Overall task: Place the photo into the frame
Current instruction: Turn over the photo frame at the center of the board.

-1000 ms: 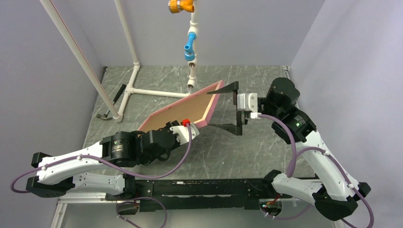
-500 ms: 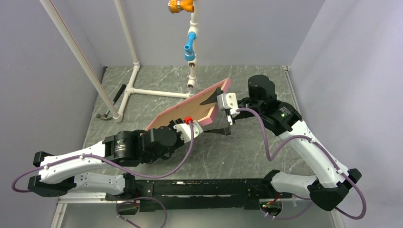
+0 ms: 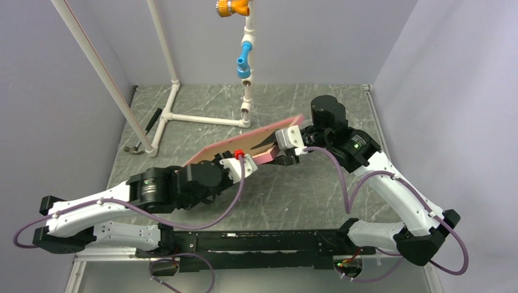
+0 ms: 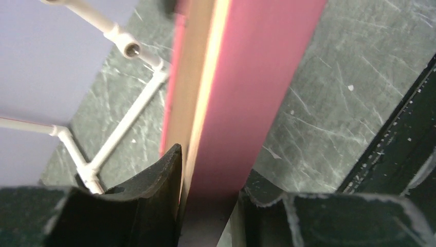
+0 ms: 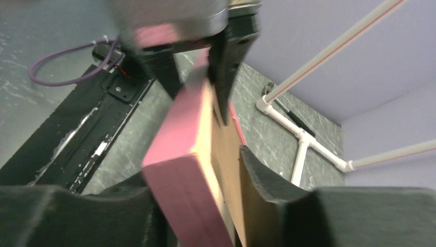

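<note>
The frame (image 3: 262, 140), pink-edged with a tan wood reverse and a brown backing board showing, hangs tilted above the table between both arms. My left gripper (image 3: 241, 160) is shut on its near edge, close to the right corner; in the left wrist view the frame (image 4: 247, 77) runs up from between the fingers of that gripper (image 4: 211, 170). My right gripper (image 3: 284, 149) is at the right end. In the right wrist view the frame (image 5: 180, 154) fills that gripper (image 5: 193, 170), one finger on the pink side and one on the brown board. The photo is hidden.
A white pipe stand (image 3: 165, 116) occupies the back left, with a hammer (image 3: 143, 137) beside its foot. A hanging pipe with blue and orange fittings (image 3: 244, 61) ends just behind the frame. Grey walls close both sides. A black rail (image 3: 256, 241) runs along the near edge.
My right gripper swung left from beside the frame onto its right end, and its wide-open jaws closed on it. The frame has tipped more upright. The left grip is unchanged.
</note>
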`<state>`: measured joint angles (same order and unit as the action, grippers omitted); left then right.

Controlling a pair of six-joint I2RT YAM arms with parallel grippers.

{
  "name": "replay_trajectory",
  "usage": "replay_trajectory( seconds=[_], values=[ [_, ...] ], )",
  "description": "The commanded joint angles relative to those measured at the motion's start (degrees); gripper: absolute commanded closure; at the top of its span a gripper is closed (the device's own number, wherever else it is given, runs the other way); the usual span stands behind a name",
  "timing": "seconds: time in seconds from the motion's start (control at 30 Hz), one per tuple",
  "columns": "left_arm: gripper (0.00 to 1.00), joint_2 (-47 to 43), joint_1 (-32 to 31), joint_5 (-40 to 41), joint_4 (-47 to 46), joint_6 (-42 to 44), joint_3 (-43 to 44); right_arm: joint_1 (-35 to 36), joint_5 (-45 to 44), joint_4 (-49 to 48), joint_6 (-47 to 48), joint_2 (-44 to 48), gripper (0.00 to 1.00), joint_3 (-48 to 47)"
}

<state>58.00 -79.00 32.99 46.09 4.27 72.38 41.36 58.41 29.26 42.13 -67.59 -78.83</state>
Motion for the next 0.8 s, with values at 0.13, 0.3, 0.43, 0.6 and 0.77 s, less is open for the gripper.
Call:
replay_trajectory(
  seconds=[0.13, 0.3, 0.43, 0.6, 0.77],
  values=[
    [0.87, -2.02, -0.58, -10.81, -13.04, -12.58, 2.43, 1.31, -0.21, -2.20, -3.32, 1.23, 1.00, -0.98],
    [0.48, -2.18, -0.62, -9.29, -12.80, -11.68, 4.13, 1.36, -1.78, -4.52, -6.26, 2.95, 1.00, 1.40],
    [0.07, -2.49, -0.63, -6.76, -12.91, -10.30, 6.11, 1.20, -3.33, -4.74, -10.13, 3.39, 1.00, 1.39],
    [0.00, -2.80, -0.63, -3.50, -13.96, -7.91, 8.96, -0.47, -1.99, -4.00, -16.14, 2.19, 1.00, 0.69],
    [0.00, -1.37, -0.63, 0.10, -13.05, -6.45, 12.31, -7.25, 9.01, -13.30, -29.74, 2.16, 1.00, 4.32]
  ],
)
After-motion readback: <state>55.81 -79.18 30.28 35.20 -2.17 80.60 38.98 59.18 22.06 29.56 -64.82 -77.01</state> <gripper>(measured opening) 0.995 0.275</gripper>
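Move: At the right fingers, already straddling it, is the near right-hand corner of the photo frame, within a centimetre or two of the hand point; the frame's middle lies roughly 13 cm left, 4 cm forward and 10 cm below. The left gripper's grip on the upper rail is about 9 cm left of that corner, so from the left hand the corner is some 9 cm right and slightly above. The pipe stand's corner joint stands about 25 cm ahead of the right hand, 2 cm left and 35 cm below. Closing onto the pink corner, the right fingers pinch it while the hand shifts some 2 cm back and up; it then keeps its grip, rolling about its fingers' line with its forward side tipping down and easing forward again. Only after that grip does the left hand open wide, let go of the rail and rise away, about 10 cm in all and slightly right, its left side rolling down some 25 degrees. ##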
